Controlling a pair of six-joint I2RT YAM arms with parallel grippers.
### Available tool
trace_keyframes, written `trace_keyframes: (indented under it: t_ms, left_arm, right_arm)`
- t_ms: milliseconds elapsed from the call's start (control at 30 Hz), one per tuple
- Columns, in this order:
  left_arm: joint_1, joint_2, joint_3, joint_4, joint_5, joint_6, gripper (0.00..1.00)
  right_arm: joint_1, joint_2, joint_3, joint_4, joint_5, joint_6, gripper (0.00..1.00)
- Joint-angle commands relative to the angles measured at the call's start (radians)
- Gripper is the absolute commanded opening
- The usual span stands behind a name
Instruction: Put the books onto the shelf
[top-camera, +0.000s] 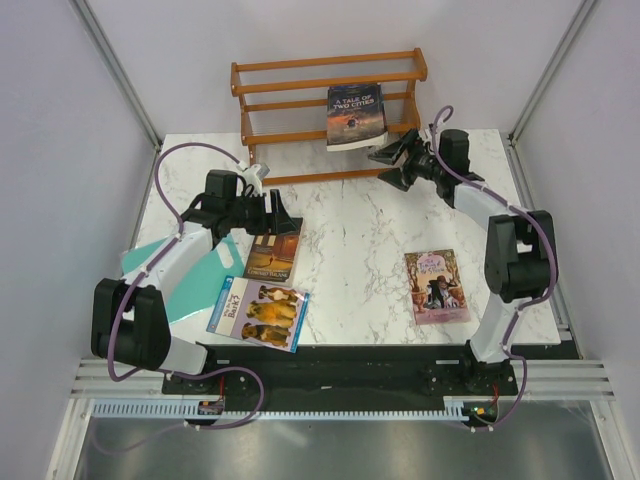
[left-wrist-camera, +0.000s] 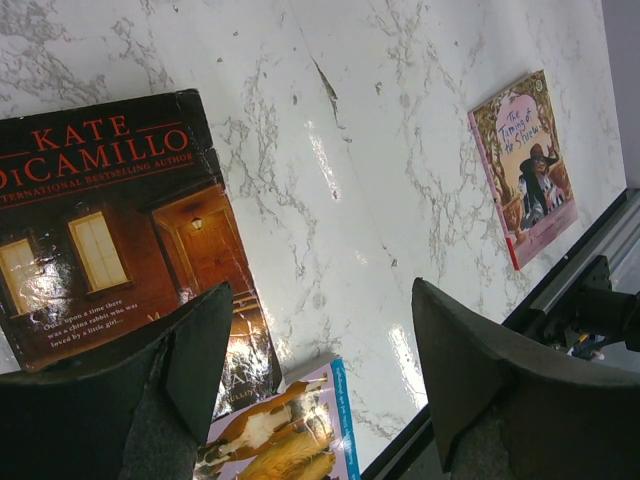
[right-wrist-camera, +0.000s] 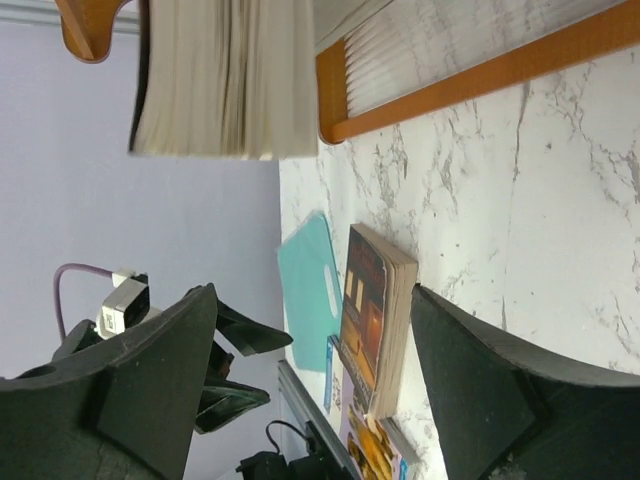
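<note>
The shelf (top-camera: 300, 100) stands at the back of the table, and the dark "A Tale of Two Cities" book (top-camera: 356, 115) leans on its lower tier. My right gripper (top-camera: 386, 165) is open just right of that book, nothing between its fingers. In the right wrist view the book's page edges (right-wrist-camera: 225, 75) hang above my right gripper (right-wrist-camera: 312, 290), next to a shelf rail (right-wrist-camera: 480, 75). My left gripper (top-camera: 283, 218) is open over the brown-orange book (top-camera: 273, 252). The dogs book (top-camera: 258, 312) and the pink book (top-camera: 436, 286) lie flat near the front.
A teal cutting board (top-camera: 190, 280) lies under my left arm at the table's left edge. In the left wrist view, the brown-orange book (left-wrist-camera: 100, 220), the dogs book (left-wrist-camera: 290, 425) and the pink book (left-wrist-camera: 525, 165) lie on white marble (left-wrist-camera: 330, 150).
</note>
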Motion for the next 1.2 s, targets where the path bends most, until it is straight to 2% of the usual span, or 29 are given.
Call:
trace_keyframes:
  t_ms: [0, 67, 167, 200, 233, 300, 433, 600, 1167]
  left_arm:
    - [0.0, -0.023, 0.001, 0.008, 0.033, 0.049, 0.79]
    - [0.001, -0.02, 0.003, 0.01, 0.036, 0.048, 0.79]
    - [0.0, -0.019, 0.003, 0.013, 0.042, 0.044, 0.79]
    - [0.0, -0.017, 0.001, 0.011, 0.042, 0.046, 0.79]
    - [0.0, -0.02, 0.001, 0.013, 0.042, 0.046, 0.79]
    - [0.0, -0.023, 0.0, 0.013, 0.042, 0.046, 0.79]
    - [0.0, -0.026, -0.003, 0.011, 0.036, 0.046, 0.79]
    - [0.001, -0.023, -0.003, 0.013, 0.042, 0.046, 0.79]
    - [0.0, -0.019, -0.005, 0.014, 0.042, 0.044, 0.79]
  right_arm:
    - [0.039, -0.167, -0.032, -0.071, 0.061, -0.16, 0.84]
    - [0.073, -0.186, -0.002, -0.201, 0.127, -0.229, 0.79]
    - [0.147, -0.174, 0.115, -0.385, 0.232, -0.373, 0.46]
    - [0.183, -0.145, 0.191, -0.427, 0.258, -0.403, 0.22]
    - [0.202, -0.128, 0.231, -0.466, 0.284, -0.458, 0.11]
    - [0.252, -0.071, 0.355, -0.594, 0.386, -0.508, 0.0]
    - [0.302, 0.041, 0.543, -0.799, 0.531, -0.617, 0.0]
    - [0.316, 0.156, 0.687, -0.915, 0.663, -0.67, 0.0]
    - [0.316, 0.27, 0.848, -0.895, 0.769, -0.662, 0.0]
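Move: A Tale of Two Cities leans on the shelf with its middle about 8 cm ahead of the open right hand, 5 cm to its left and some 6 cm above. Jane Eyre lies nearly hidden behind it, roughly 11 cm ahead of the hand, 4 cm left and 8 cm up. From the idle left hand, A Tale of Two Cities is about 22 cm ahead, 15 cm right and 10 cm higher. Shut the wide-open right gripper while backing off about 3 cm and swinging it up and left, then bring it down some 10 cm and forward towards the lower edge of A Tale of Two Cities. Roll the wrist about 50 degrees as you go, so the closed fingers end pointing steeply down and forward, close by that edge. ##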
